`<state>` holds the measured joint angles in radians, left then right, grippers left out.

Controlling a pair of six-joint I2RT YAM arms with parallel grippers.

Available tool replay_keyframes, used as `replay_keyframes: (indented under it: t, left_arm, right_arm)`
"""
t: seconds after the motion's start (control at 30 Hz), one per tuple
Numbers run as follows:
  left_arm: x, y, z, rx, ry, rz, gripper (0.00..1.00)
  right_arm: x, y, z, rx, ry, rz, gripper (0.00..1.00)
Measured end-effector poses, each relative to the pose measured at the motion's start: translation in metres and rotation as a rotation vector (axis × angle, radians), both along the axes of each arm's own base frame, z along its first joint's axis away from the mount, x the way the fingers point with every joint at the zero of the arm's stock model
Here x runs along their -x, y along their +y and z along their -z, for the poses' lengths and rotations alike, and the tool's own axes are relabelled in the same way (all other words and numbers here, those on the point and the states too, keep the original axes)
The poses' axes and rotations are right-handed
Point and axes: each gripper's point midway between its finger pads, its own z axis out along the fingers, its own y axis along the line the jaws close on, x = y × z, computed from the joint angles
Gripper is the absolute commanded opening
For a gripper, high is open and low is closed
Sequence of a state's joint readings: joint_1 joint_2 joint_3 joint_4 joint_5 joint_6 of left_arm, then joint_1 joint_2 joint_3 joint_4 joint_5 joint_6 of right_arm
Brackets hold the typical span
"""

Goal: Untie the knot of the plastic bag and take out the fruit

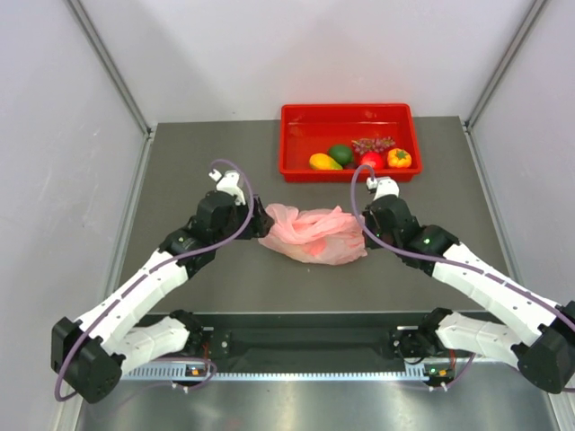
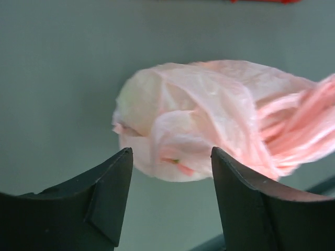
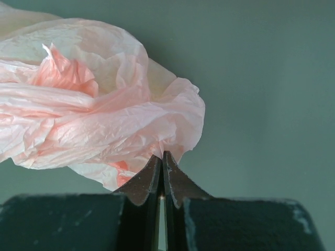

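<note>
The pale-pink plastic bag [image 1: 314, 235] lies crumpled on the dark table between my two grippers. My left gripper [image 1: 261, 224] stands open at the bag's left end, and in the left wrist view its fingertips [image 2: 171, 151] flank the bag's rounded end [image 2: 172, 120] without touching it. Twisted pink strips [image 2: 309, 125] trail off to the right. My right gripper [image 3: 163, 153] is shut on a fold of the bag's [image 3: 104, 115] right edge. I cannot pick out the knot among the folds. Fruit inside the bag is hidden, apart from a faint yellowish tint through the plastic [image 2: 137, 97].
A red tray [image 1: 296, 126] stands at the back of the table behind the bag. It holds a yellow oval fruit [image 1: 323, 162], a dark green round one [image 1: 340, 153], purple grapes [image 1: 373, 144], a red fruit [image 1: 372, 161] and an orange one [image 1: 399, 159].
</note>
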<state>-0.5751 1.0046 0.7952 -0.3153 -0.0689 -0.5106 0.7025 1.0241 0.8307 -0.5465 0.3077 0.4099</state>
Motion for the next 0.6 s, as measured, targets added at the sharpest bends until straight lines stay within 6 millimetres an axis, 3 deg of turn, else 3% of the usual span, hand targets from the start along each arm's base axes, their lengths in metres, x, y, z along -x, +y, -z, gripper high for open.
replay_keyframes:
  t: [0.03,0.1,0.17,0.37,0.47,0.6]
  left_arm:
    - [0.003,-0.004,-0.002,0.021,0.007,0.015,0.75]
    - [0.008,-0.014,-0.010,0.056,0.011,0.049,0.78]
    - [0.011,-0.022,-0.023,0.091,0.005,0.075,0.87]
    - [0.018,-0.043,-0.052,0.128,-0.008,0.138,0.91]
    - [0.019,-0.058,-0.050,0.093,0.008,0.159,0.92]
    - [0.024,-0.079,-0.032,-0.015,0.054,0.194,0.92]
  right_arm:
    - [0.001,0.001,0.000,0.002,0.002,-0.014,0.00]
    - [0.003,0.004,0.001,0.003,0.007,-0.042,0.00]
    - [0.004,0.007,0.001,0.003,0.009,-0.074,0.01]
    - [0.005,0.018,0.003,-0.005,0.018,-0.143,0.01]
    - [0.005,0.024,0.007,-0.001,0.026,-0.167,0.01]
    - [0.007,0.027,0.012,0.011,0.040,-0.186,0.01]
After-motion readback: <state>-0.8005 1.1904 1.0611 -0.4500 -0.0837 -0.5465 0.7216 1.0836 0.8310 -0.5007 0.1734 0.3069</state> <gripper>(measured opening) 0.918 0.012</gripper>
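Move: The middle of the plastic bag lies some 10 cm to the right of my empty left hand, about 2 cm back and 8 cm below. My right gripper, pinching the bag's end, is about 22 cm to the left hand's right, 4 cm back and 3 cm lower. The red box stands 20 cm ahead of the left hand and 18 cm right. From my right hand, the bag's middle is about 11 cm left, 2 cm ahead, 5 cm below. I arc my left hand some 8 cm right over the bag's gathered folds, easing back a little, rising about 5 cm and then starting down, while its part-open fingers spread almost fully. My right hand keeps its pinch on the bag's end and follows some 2.5 cm left, sinking slightly and turning about 10 degrees counter-clockwise. ##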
